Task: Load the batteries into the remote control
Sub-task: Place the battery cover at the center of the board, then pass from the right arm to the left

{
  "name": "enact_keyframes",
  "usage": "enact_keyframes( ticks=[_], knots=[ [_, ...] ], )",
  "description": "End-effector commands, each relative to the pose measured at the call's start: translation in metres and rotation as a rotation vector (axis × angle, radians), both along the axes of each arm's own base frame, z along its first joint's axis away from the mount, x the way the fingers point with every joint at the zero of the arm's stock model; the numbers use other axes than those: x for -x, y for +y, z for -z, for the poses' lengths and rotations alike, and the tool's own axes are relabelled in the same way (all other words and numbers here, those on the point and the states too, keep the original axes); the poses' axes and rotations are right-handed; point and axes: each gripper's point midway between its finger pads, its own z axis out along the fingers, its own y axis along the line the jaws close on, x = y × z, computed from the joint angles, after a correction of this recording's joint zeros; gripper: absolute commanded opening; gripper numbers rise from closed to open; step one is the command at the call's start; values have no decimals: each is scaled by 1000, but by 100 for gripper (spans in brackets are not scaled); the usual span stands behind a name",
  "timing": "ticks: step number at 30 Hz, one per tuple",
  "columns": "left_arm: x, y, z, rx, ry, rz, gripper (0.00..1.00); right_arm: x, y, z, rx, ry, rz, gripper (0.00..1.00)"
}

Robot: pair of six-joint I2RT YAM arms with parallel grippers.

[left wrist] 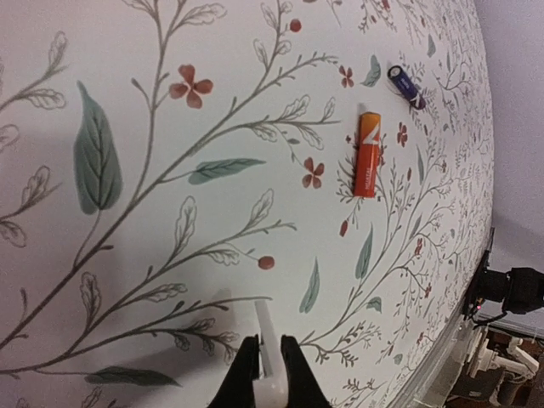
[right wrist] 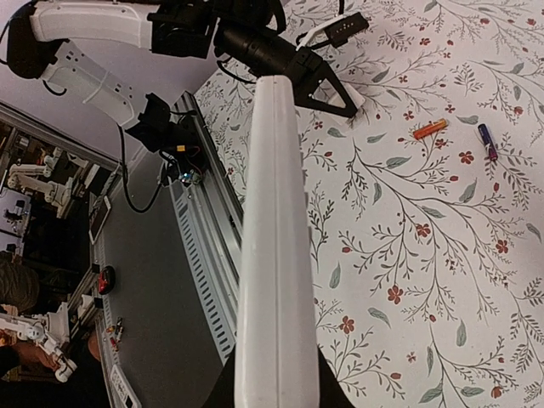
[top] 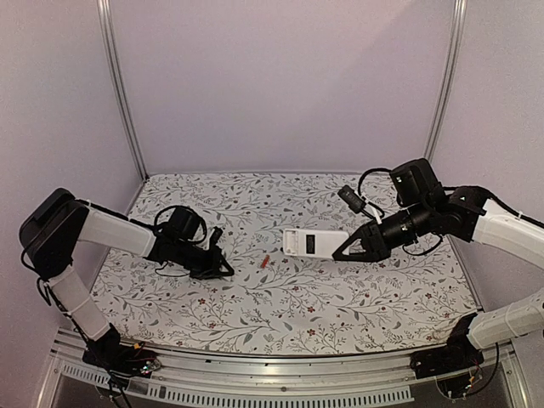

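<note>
The remote control (top: 313, 243) has its white back and dark label facing up, and my right gripper (top: 342, 252) is shut on its right end. In the right wrist view the remote control (right wrist: 272, 255) shows edge-on, running up from my right gripper (right wrist: 274, 398). A reddish-orange battery (left wrist: 367, 154) and a dark one (left wrist: 405, 85) lie side by side on the floral cloth, ahead of my left gripper (left wrist: 269, 361). That gripper is shut on a small flat white plastic piece (left wrist: 266, 327) down near the cloth. The orange battery (top: 266, 261) lies between the two grippers.
A slotted aluminium rail (right wrist: 208, 255) runs along the table's near edge. White enclosure walls with metal posts (top: 121, 93) stand behind and to both sides. A black camera and its cable (top: 351, 199) hang off the right arm, above the remote.
</note>
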Motion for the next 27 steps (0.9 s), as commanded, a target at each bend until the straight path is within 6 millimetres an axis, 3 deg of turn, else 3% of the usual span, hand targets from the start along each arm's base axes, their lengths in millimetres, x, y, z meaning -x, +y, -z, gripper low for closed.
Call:
enact_keyframes(
  ticks=[1,6,11,15,17,19,22,25,27],
  knots=[
    [0,6,12,9,36,-25,12,5,-3,-9,-27,-21,-13,0],
    [1,15,22,-8,80,-45,29,6,-4,-14,-38,-28,-12,0],
    [-2,33,16,-57,73,-95,49,6,-5,-18,-45,-39,-4,0],
    [-15,44,-22,-76,-73,-126,59,6,-6,-23,-56,-60,-1,0],
    [-22,51,-44,-92,-163,-138,72,5,-5,-26,-66,-70,-1,0],
    [-25,50,-70,-66,-254,-126,76,6,-4,-30,-83,-77,-7,0],
    [-18,28,-129,119,-427,-41,77,7,-3,-37,-115,-96,-11,0],
    [7,-1,-190,337,-579,94,77,9,-2,-42,-143,-108,-28,0],
    [28,-18,-217,424,-640,196,77,10,1,-47,-169,-115,-43,0]
  ],
)
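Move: The left hand still has the battery cover between its nearly shut fingers, low over the board; the landing spot is about 2 cm beneath it, practically straight down. From this hand the orange battery lies some 11 cm right and 5 cm ahead, the dark battery about 18 cm right and 9 cm ahead, both 2 cm lower. From the right hand, which holds the remote, that spot is roughly 28 cm left, 9 cm ahead and 21 cm below. The left fingers let go of the battery cover on the board: the hand sinks about a centimetre, spreads its fingers wide, eases a few centimetres left and slightly forward off the cover, then climbs fast to some 16 cm above its start, fingers tipping up by nearly 30 degrees. The right hand keeps its grip on the remote and lifts it slowly by about 3 cm. ##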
